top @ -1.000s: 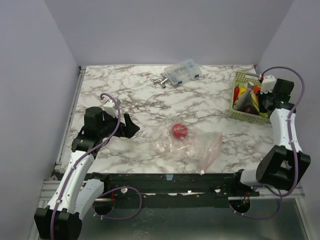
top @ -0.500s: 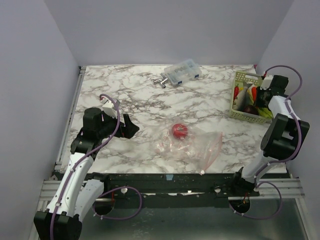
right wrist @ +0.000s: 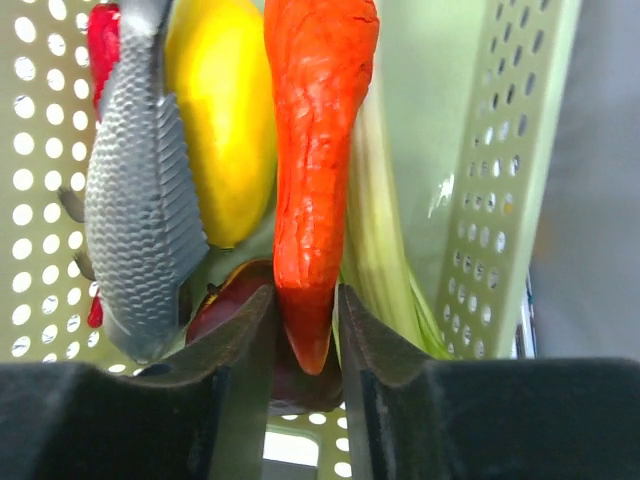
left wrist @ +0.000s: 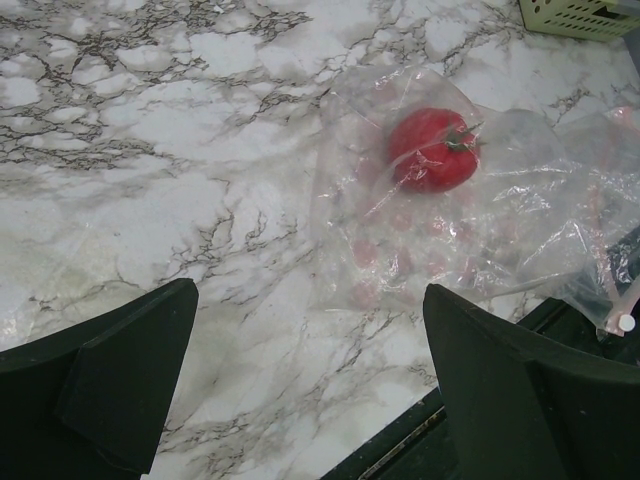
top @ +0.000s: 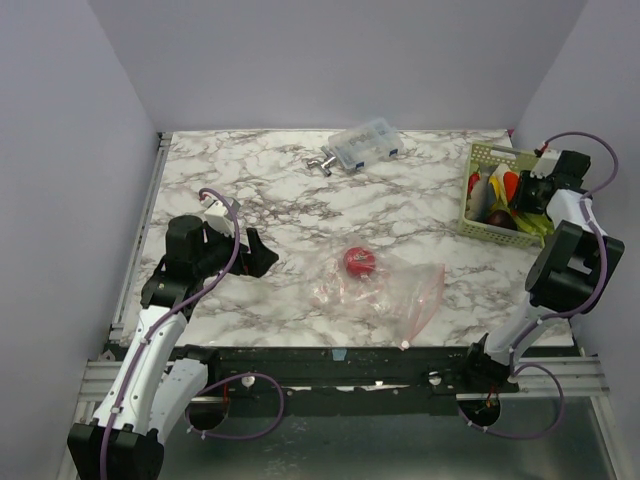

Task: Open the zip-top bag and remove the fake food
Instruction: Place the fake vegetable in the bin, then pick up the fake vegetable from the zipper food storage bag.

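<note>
The clear zip-top bag [top: 385, 285] lies flat near the table's front edge, its pink zipper strip [top: 426, 292] to the right. One red fake food piece [top: 360, 261] lies in it, also seen in the left wrist view [left wrist: 432, 150] under the bag's film [left wrist: 470, 240]. My left gripper [top: 262, 255] stands wide open left of the bag, fingers [left wrist: 120, 370] apart over bare marble. My right gripper [right wrist: 307, 310] hangs in the green basket [top: 488, 152]. Its fingers flank the tip of the orange carrot [right wrist: 315, 150], with a thin gap on one side. A yellow lemon [right wrist: 225, 120], a dark purple piece [right wrist: 225, 305] and a pale green stalk [right wrist: 385, 230] lie beside the carrot.
A grey toy fish [right wrist: 140, 210] leans in the basket's left half, and the perforated wall [right wrist: 490, 150] is close on the right. A small clear box [top: 365, 143] and a metal fitting [top: 322, 162] sit at the table's back edge.
My right arm has dropped lower into the basket, its wrist at the basket's far right corner, and its jaws have parted slightly round the carrot. The left arm and bag have not moved.
</note>
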You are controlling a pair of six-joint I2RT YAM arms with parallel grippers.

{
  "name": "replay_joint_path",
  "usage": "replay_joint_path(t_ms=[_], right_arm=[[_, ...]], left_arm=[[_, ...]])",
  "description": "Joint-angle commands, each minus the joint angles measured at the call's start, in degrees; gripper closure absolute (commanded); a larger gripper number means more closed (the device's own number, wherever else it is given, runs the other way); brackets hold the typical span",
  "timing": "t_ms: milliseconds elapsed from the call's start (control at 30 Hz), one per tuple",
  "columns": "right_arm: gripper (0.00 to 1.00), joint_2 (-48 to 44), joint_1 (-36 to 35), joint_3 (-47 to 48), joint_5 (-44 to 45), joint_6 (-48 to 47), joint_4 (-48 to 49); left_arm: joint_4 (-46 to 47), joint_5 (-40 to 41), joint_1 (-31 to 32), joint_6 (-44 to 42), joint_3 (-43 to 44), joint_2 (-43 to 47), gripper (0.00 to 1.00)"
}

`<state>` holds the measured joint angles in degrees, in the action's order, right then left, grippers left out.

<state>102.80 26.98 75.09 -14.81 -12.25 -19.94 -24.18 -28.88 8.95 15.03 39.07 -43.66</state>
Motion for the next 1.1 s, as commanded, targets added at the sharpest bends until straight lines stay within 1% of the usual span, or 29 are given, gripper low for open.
replay_joint_path(t_ms=[0,100,167,333,433,567,700,900,1067], right_arm=[[0.63,1.49,-0.09,2.69,-5.76,-0.85,-2.35],[0.55,0.52,-0.09,2.48,-7.00,-2.08,-2.73],[0.50,-0.83,-0.09,1.87,-7.49,-2.78,-2.77],[0.39,-7.04,-0.04,-1.85,-8.74,-4.16,-0.67],[0.35,-10.91,-0.09,-4.38,-9.83,-4.86,0.18],[0.33,-15.79,-0.09,-7.53,-12.56,-6.42,-0.07],[0.32,-21.62,-0.07,-11.33,-18.05,-10.80,-2.09],[0.29,-31.45,-0.09,-18.73,-25.39,-15.30,-4.71],[0.28,-37.02,-0.06,-23.21,-32.64,-18.88,-9.27]], left_arm=[[0.09,-0.13,-0.41,-0.79,0.84,0.03,0.02],[0.89,-2.29,-0.40,-0.32,0.56,-0.61,0.02],[1.12,-2.28,-0.43,0.24,0.33,-0.88,0.02],[1.49,-2.08,-0.43,0.79,-0.13,-1.46,0.01],[1.94,-3.02,-0.38,1.17,-0.37,-2.59,0.02],[1.78,-3.55,-0.42,1.67,-0.18,-4.39,0.02],[1.52,-2.84,-0.77,1.63,-0.22,-5.10,0.02],[1.23,-1.70,-1.37,1.23,-0.22,-5.63,0.02],[2.73,-4.35,-1.81,2.44,-1.19,-5.74,0.01]])
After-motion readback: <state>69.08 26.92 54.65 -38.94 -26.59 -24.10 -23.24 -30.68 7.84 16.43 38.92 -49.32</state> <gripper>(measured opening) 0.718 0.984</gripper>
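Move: The carrot's near tip sits between the right fingers in the bin, its middle about 5 cm ahead; the eggplant is some 3 cm left and 2 cm back, the fish about 8 cm left and 3 cm ahead, the celery 4 cm right and 2 cm ahead. The bagged tomato, next to fetch, lies roughly 36 cm left and 13 cm back of the right hand. From the left hand it is about 19 cm right, 5 cm ahead, 14 cm below. Right fingers open around the carrot, then the hand rises and swings about 14 cm back-left towards the tomato. ##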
